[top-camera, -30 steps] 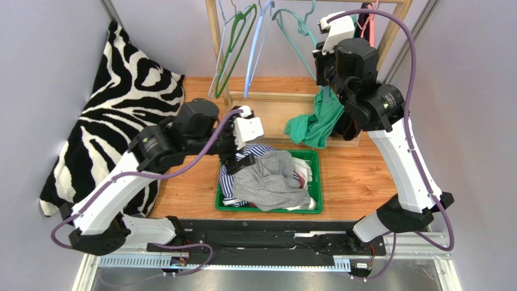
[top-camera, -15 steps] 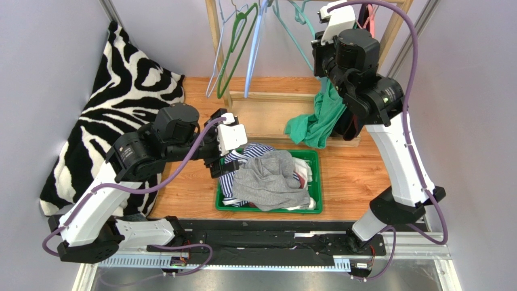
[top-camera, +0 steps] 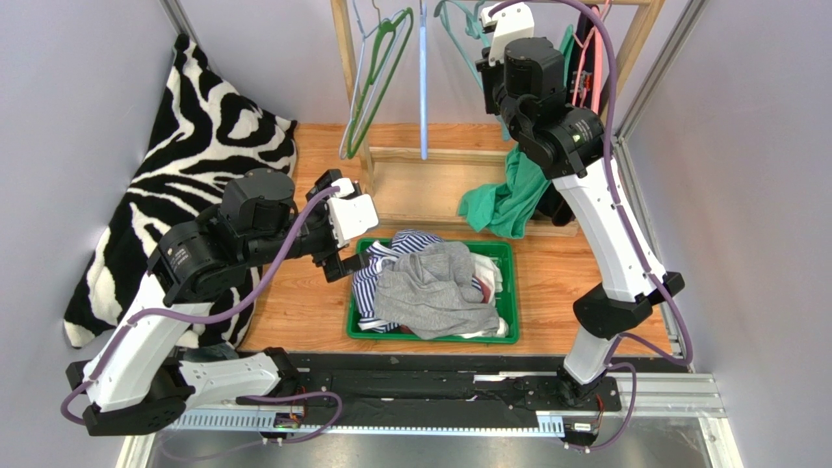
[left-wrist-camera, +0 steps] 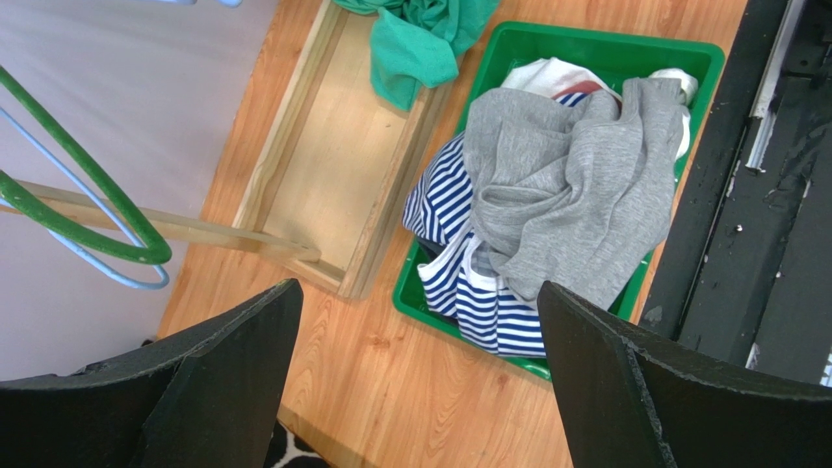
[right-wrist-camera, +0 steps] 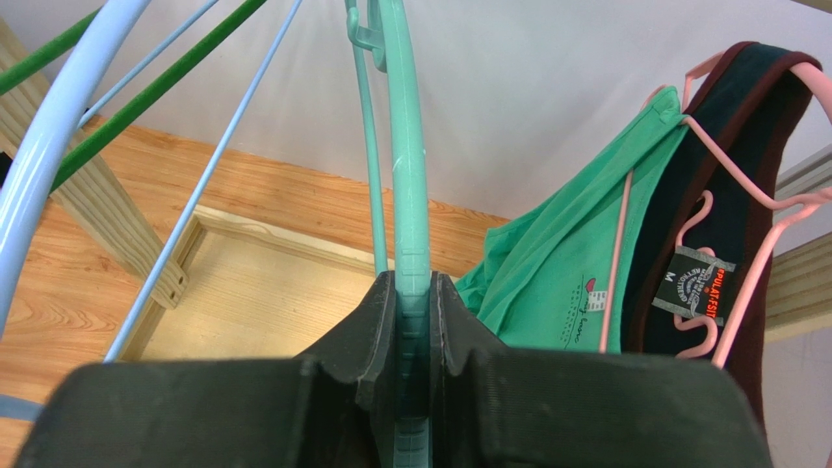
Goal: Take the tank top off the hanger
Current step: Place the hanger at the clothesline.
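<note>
My right gripper (right-wrist-camera: 415,292) is shut on the shoulder of a bare teal hanger (right-wrist-camera: 405,175), up at the wooden rack (top-camera: 344,58). To its right, a green tank top (right-wrist-camera: 557,263) hangs by one strap from a pink hanger (right-wrist-camera: 625,224), and its lower part droops onto the rack's base (top-camera: 503,200). A dark garment (right-wrist-camera: 723,195) hangs behind it. My left gripper (left-wrist-camera: 420,390) is open and empty over the wooden floor, just left of the green bin (top-camera: 508,292). A grey top (top-camera: 430,283) lies on the clothes in that bin.
A green hanger (top-camera: 376,68) and a light blue hanger (top-camera: 423,78) hang on the rack left of my right gripper. A zebra-print cushion leans against the left wall. A striped garment (left-wrist-camera: 449,263) lies under the grey top. A black rail (top-camera: 430,375) borders the near edge.
My left arm has drawn back to the left, away from the bin, still open. My right arm has shifted left with the teal hanger; the other hangers have swung.
</note>
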Available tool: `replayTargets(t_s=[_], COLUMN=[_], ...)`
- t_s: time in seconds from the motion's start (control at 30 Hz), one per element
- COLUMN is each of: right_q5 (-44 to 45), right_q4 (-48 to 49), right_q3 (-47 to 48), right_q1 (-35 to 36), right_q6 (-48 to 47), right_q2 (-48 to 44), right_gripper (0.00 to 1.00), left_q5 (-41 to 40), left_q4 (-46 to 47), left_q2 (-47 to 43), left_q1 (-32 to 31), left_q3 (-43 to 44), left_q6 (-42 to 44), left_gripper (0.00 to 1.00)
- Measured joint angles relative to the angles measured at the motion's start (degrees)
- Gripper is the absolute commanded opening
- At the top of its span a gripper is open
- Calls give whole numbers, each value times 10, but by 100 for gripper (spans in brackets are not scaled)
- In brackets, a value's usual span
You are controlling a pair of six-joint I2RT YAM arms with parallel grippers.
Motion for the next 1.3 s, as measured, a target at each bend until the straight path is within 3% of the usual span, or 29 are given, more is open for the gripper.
replayTargets(t_s=[0.47,0.53,0.57,0.67,0.77,1.0,1.3], right_q5=[45,53,56,63,60,14,-68], right_q4=[49,59,65,66,55,38,47], right_q3=[-19,-28,-36,-62,-76,-77,-134], right_q1=[57,57,57,56,56,33,-110], right_q6=[-10,-10,-9,-1,3,16,90], right_q2=[35,33,30,15,0,-87,-216], right_gripper=[0,20,39,57,65,70,63], left_q5=[-15,-18,-21,-26,-31,-40,-52], left_q4=[1,2,4,10,13,19,26], left_q2=[10,10,10,11,12,15,15], left_q1=[0,0,0,0,0,5,8], left_q3=[0,0,0,0,1,2,2], left_q6=[1,1,1,1,1,1,1], left_gripper=[99,99,99,99,99,99,99])
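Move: The right gripper already holds the teal hanger; its place on the clothesline rod is about 12 cm ahead, 5 cm left and 14 cm above the hand. The empty blue hanger hangs some 9 cm ahead and 8 cm left. On the other side, the green tank top is roughly 8 cm ahead, 9 cm right and 10 cm lower. From the left hand, that rod place is about 34 cm ahead, 17 cm right and 22 cm up. Slide the right hand, still pinching the teal hanger, some 5 cm left towards the blue hanger while lowering it about 3 cm to hang it on the rod. Then open the fingers and let go, pulling back about 8 cm and sweeping up and right, away from the hanger, to in front of the green tank top. Let the open left hand ease 2 cm forward. ##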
